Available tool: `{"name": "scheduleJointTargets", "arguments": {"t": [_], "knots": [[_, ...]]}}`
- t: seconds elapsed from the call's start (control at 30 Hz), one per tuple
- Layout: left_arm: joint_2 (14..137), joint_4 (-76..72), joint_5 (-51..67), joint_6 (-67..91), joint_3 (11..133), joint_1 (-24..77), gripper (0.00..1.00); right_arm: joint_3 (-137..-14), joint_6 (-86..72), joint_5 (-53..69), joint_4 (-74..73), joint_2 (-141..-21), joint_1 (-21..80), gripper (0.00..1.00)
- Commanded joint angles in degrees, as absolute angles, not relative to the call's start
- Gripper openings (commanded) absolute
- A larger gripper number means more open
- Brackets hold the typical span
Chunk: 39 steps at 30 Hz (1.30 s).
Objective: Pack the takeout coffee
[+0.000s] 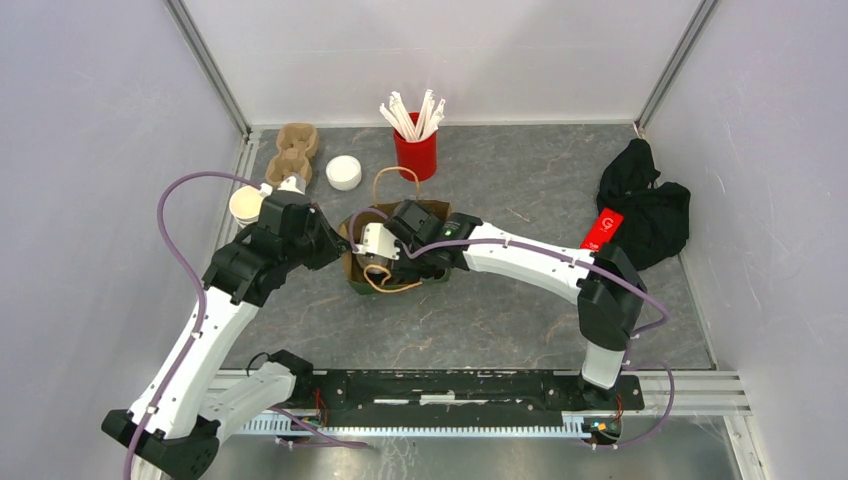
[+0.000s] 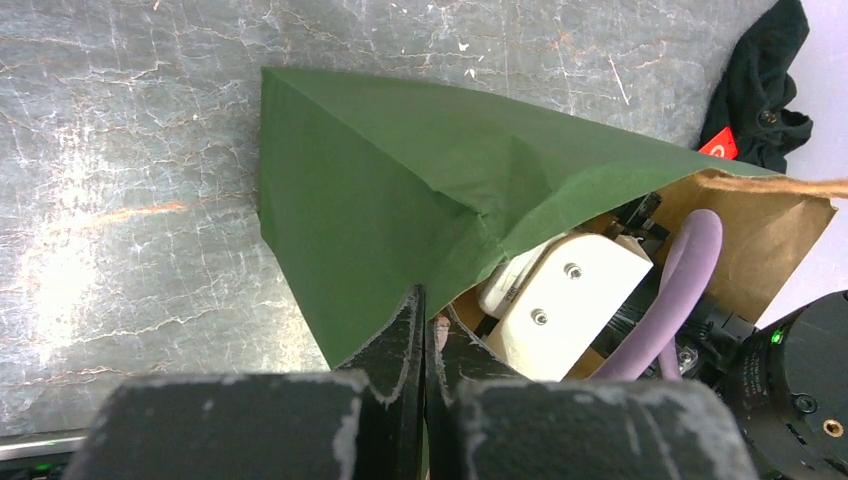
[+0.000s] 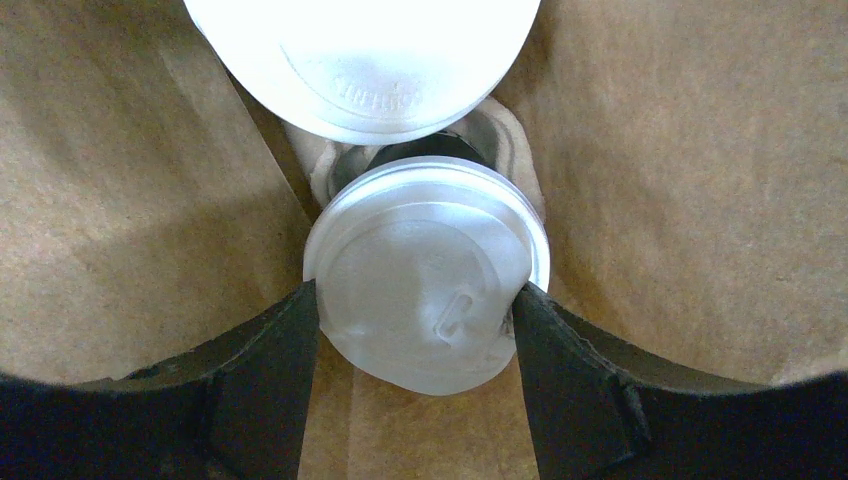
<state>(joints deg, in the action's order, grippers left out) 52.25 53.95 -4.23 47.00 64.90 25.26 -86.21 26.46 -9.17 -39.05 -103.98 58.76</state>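
Note:
A green paper bag (image 2: pixel 390 190) with a brown inside (image 1: pixel 432 213) stands open in the middle of the table. My left gripper (image 2: pixel 425 300) is shut on the bag's left rim, pinching the paper. My right gripper (image 3: pixel 415 300) reaches down inside the bag, and its fingers press both sides of the white sip lid of one takeout coffee cup (image 3: pixel 425 270). The cup's black body is mostly hidden under the lid. Just beyond it lies the white lid of a second takeout coffee (image 3: pixel 360 60), with a pulp carrier (image 3: pixel 505 135) showing between them.
A red holder of white sticks (image 1: pixel 415 150) stands behind the bag. At the back left are a pulp cup carrier (image 1: pixel 295 150), a stack of white lids (image 1: pixel 343 172) and lidless cups (image 1: pixel 245 205). A black cloth (image 1: pixel 645 205) lies at the right.

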Motion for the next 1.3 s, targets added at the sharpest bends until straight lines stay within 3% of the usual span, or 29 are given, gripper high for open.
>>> {"name": "scheduleJointTargets", "arguments": {"t": [0.0, 0.03, 0.1, 0.13, 0.73, 0.97, 1.27], "knots": [[52.1, 51.6, -4.9, 49.8, 66.5, 25.4, 0.02, -86.4, 21.6, -4.6, -46.4, -105.6, 58.2, 0.71], [52.2, 51.4, -4.9, 49.8, 66.5, 25.4, 0.02, -87.0, 21.1, -4.7, -46.7, -105.2, 58.4, 0.74], [53.0, 51.4, -5.0, 49.8, 66.9, 25.4, 0.02, -88.9, 20.6, -5.5, -48.3, -105.0, 58.5, 0.96], [53.4, 51.4, -4.8, 49.7, 67.1, 25.4, 0.02, -90.4, 20.4, -5.7, -49.2, -105.0, 58.6, 0.98], [58.4, 53.5, -3.0, 49.8, 71.5, 25.4, 0.02, -106.4, 11.4, -10.3, -57.1, -100.6, 62.9, 0.97], [59.0, 54.4, -3.5, 49.5, 72.2, 25.5, 0.02, -116.6, 7.6, -15.2, -59.5, -98.3, 62.8, 0.97], [61.7, 54.1, -1.9, 49.1, 72.7, 25.4, 0.02, -119.2, 1.7, -27.9, -60.4, -94.2, 61.0, 0.98]]}}
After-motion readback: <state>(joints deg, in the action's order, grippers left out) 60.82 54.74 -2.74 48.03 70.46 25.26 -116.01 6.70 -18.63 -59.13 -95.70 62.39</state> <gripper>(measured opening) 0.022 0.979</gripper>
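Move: The right hand still grips the lid rim of the coffee cup standing in the carrier inside the bag, its middle straight below by about 4 cm. The other lidded cup sits some 9 cm to its left, level fore and aft. The red straw holder stands roughly 22 cm ahead and 5 cm left, outside the bag. The left hand keeps the bag's left rim pinched; the gripped cup is about 20 cm to its right and 14 cm below. Spread the right fingers wide to let go of the cup lid, easing back about 3 cm as you start up, then lift faster, straight out of the bag mouth, some 20 cm in all. On the way out, roll the wrist so its left side rises some 20 degrees, turning it clockwise too. Keep the left fingers shut on the bag rim, drifting a couple of centimetres forward and right. ##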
